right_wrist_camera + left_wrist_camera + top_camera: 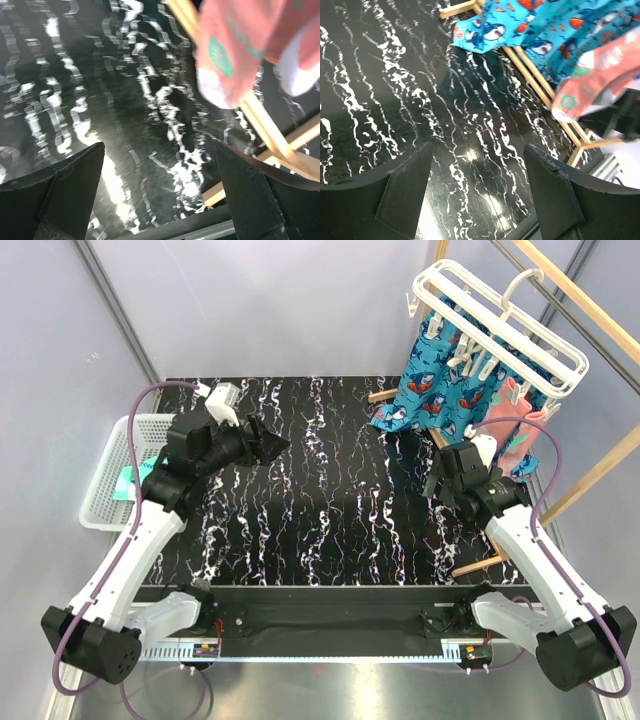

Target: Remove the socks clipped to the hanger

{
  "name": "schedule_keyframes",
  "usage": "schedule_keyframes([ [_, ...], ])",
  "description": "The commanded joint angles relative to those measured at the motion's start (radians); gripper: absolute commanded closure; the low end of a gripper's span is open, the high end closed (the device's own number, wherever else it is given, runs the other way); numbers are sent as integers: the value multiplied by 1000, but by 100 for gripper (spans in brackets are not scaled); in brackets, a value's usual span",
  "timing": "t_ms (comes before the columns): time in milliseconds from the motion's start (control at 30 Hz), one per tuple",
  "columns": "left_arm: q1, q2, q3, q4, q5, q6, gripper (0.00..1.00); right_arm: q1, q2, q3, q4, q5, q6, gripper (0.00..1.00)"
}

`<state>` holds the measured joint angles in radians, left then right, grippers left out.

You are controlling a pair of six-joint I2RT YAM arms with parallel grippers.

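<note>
The white plastic hanger (500,325) hangs at the back right from a wooden frame. A bright blue shark-print cloth (430,390) (540,25) dangles from its clips down to the table. A salmon-pink sock (515,425) (600,75) (240,45) hangs to its right. My left gripper (277,445) (477,185) is open and empty above the table's left-middle, pointing toward the cloth. My right gripper (438,478) (160,185) is open wide and empty, low over the table just in front of the pink sock.
A white mesh basket (100,502) sits off the table's left edge with a mint-green item (130,480) inside. Light wooden frame bars (590,310) (535,75) (265,125) stand around and beneath the hanger on the right. The tabletop (330,500) is black marble.
</note>
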<state>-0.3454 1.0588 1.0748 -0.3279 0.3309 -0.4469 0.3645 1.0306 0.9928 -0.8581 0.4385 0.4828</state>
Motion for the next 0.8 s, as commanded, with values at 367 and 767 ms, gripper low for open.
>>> schedule_keyframes([
  [367, -4, -71, -10, 56, 120, 4, 20, -42, 84, -63, 296, 310, -99, 0],
  [767, -4, -68, -1, 47, 117, 5, 21, -142, 120, -72, 399, 287, -165, 1],
])
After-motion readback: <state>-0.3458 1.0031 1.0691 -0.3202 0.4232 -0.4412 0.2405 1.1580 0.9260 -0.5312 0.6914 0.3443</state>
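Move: The nearer pink sock hangs clipped about 13 cm ahead of the open right hand, some 11 cm to its right and roughly 8 cm above it. A second pink sock hangs about 5 cm farther right of that one. The shark-print cloth is some 22 cm ahead of the hand, 5 cm right and 10 cm higher. From the left hand the nearer pink sock lies about 52 cm to the right and 7 cm ahead, roughly level. Towards the two hanging pink socks goes the right hand, open wide and keeping its height after a small dip: first rightward, then forward and right together, about 8 cm in all. Its wrist rolls right side up and swings clockwise, some 20 degrees altogether. The left hand, empty and open, eases about 2 cm back and 2 cm up, then holds still. ##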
